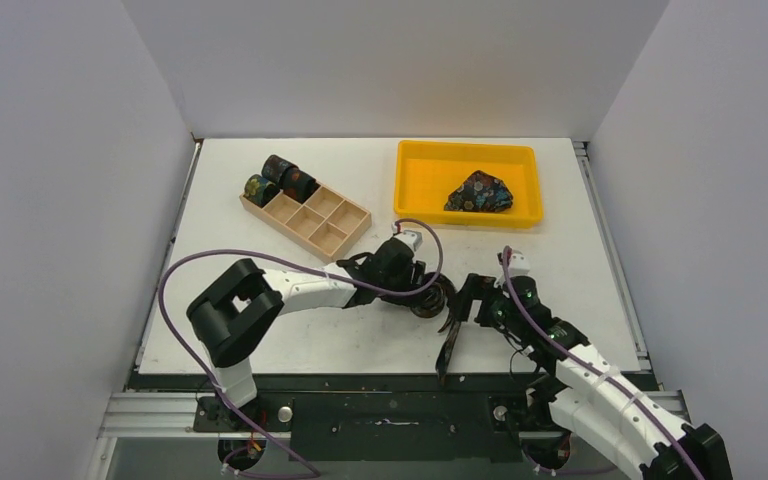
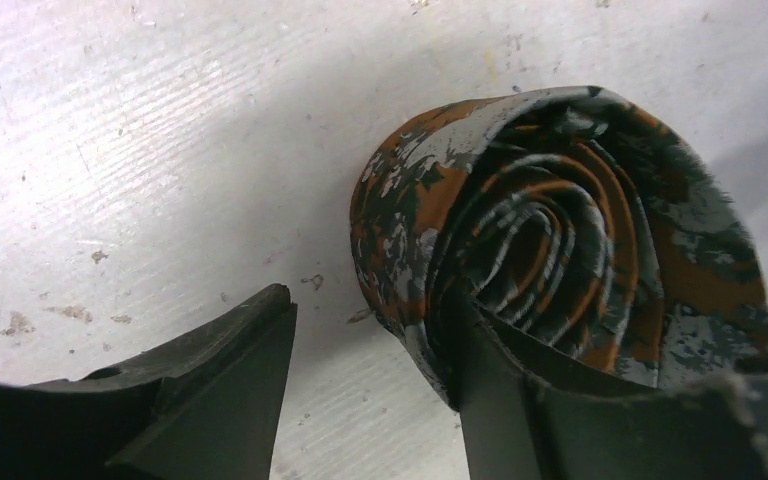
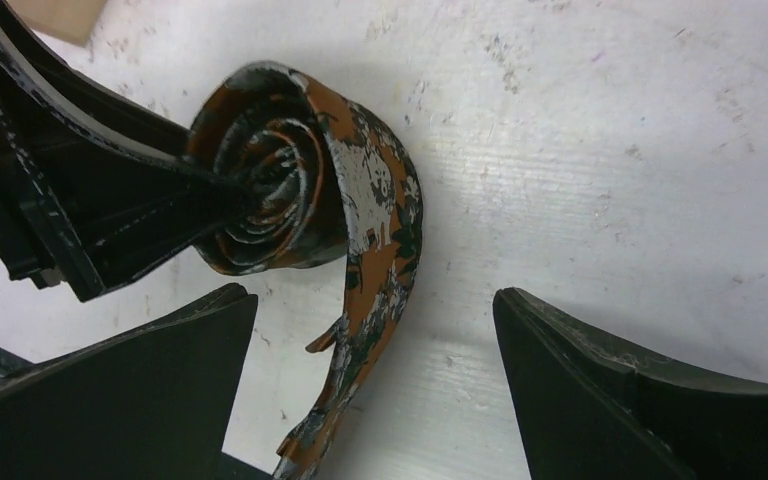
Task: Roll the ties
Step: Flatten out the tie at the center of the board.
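Observation:
A brown-rust speckled tie (image 2: 560, 230) lies coiled on the white table, its loose tail (image 1: 448, 345) running to the front edge. My left gripper (image 2: 375, 330) is open: one finger (image 2: 550, 400) is pushed into the coil's layers, while the other (image 2: 210, 390) stands apart on bare table. In the right wrist view the coil (image 3: 270, 180) has that left finger in its centre. My right gripper (image 3: 372, 293) is open and straddles the tail (image 3: 380, 270) without touching it. Three rolled ties (image 1: 280, 180) sit at the wooden box's far end. A folded blue floral tie (image 1: 480, 192) lies in the yellow tray.
The wooden compartment box (image 1: 318, 222) stands at the back left, close behind the left gripper (image 1: 422, 290). The yellow tray (image 1: 415, 185) is at the back right. The right gripper (image 1: 467, 300) is just right of the coil. White walls close in three sides.

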`<state>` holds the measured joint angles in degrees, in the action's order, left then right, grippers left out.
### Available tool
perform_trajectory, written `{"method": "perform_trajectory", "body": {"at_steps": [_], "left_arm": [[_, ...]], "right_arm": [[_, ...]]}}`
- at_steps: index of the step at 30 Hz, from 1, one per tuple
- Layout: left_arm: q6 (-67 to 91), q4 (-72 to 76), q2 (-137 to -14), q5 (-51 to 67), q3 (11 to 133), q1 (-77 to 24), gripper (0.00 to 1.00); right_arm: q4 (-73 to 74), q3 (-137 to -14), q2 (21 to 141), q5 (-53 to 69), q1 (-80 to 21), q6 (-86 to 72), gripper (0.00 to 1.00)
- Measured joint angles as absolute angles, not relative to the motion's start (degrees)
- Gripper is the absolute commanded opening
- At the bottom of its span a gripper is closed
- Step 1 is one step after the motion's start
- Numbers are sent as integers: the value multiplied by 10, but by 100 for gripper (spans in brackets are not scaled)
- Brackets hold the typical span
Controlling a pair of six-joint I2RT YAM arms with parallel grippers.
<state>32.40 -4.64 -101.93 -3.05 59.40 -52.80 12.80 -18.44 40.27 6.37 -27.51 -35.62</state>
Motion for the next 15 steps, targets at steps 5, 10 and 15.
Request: {"method": "perform_trajectory", "body": {"at_steps": [5,10,15], "left_arm": [[329,-47,-1022,-50,576,-528,33],[330,-45,-997,-75,535,-528,29],[330,-46,-969,-88,504,-528,30]], "right_arm": [[121,-199,490,41,-324,-355,78],[125,-238,599,-26,-393,-361,64],[125,-242,646,-58,-398,-369,67]]}}
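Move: The left hand stands at the outer left wall of the rolled tie: the roll's middle is about 3 cm to its right, 1 cm back and 1 cm lower. The wooden tray's middle lies some 15 cm ahead and 20 cm to its left. From the right hand, the tie's loose tail is about 5 cm below, 2 cm left and 1 cm back; the roll is roughly 6 cm left, 2 cm ahead and 5 cm down, the yellow bin 25 cm straight ahead. Down some 2 cm at first, then left about 5 cm with a slight draw back, the left hand closes its fingers to about half their earlier gap on the outer turn of the tie and drags it away from the right hand. The right hand sinks about 6 cm over the tail, tipping down and rolling its left side lower, fingers partly closing astride the strip without pinching it. ##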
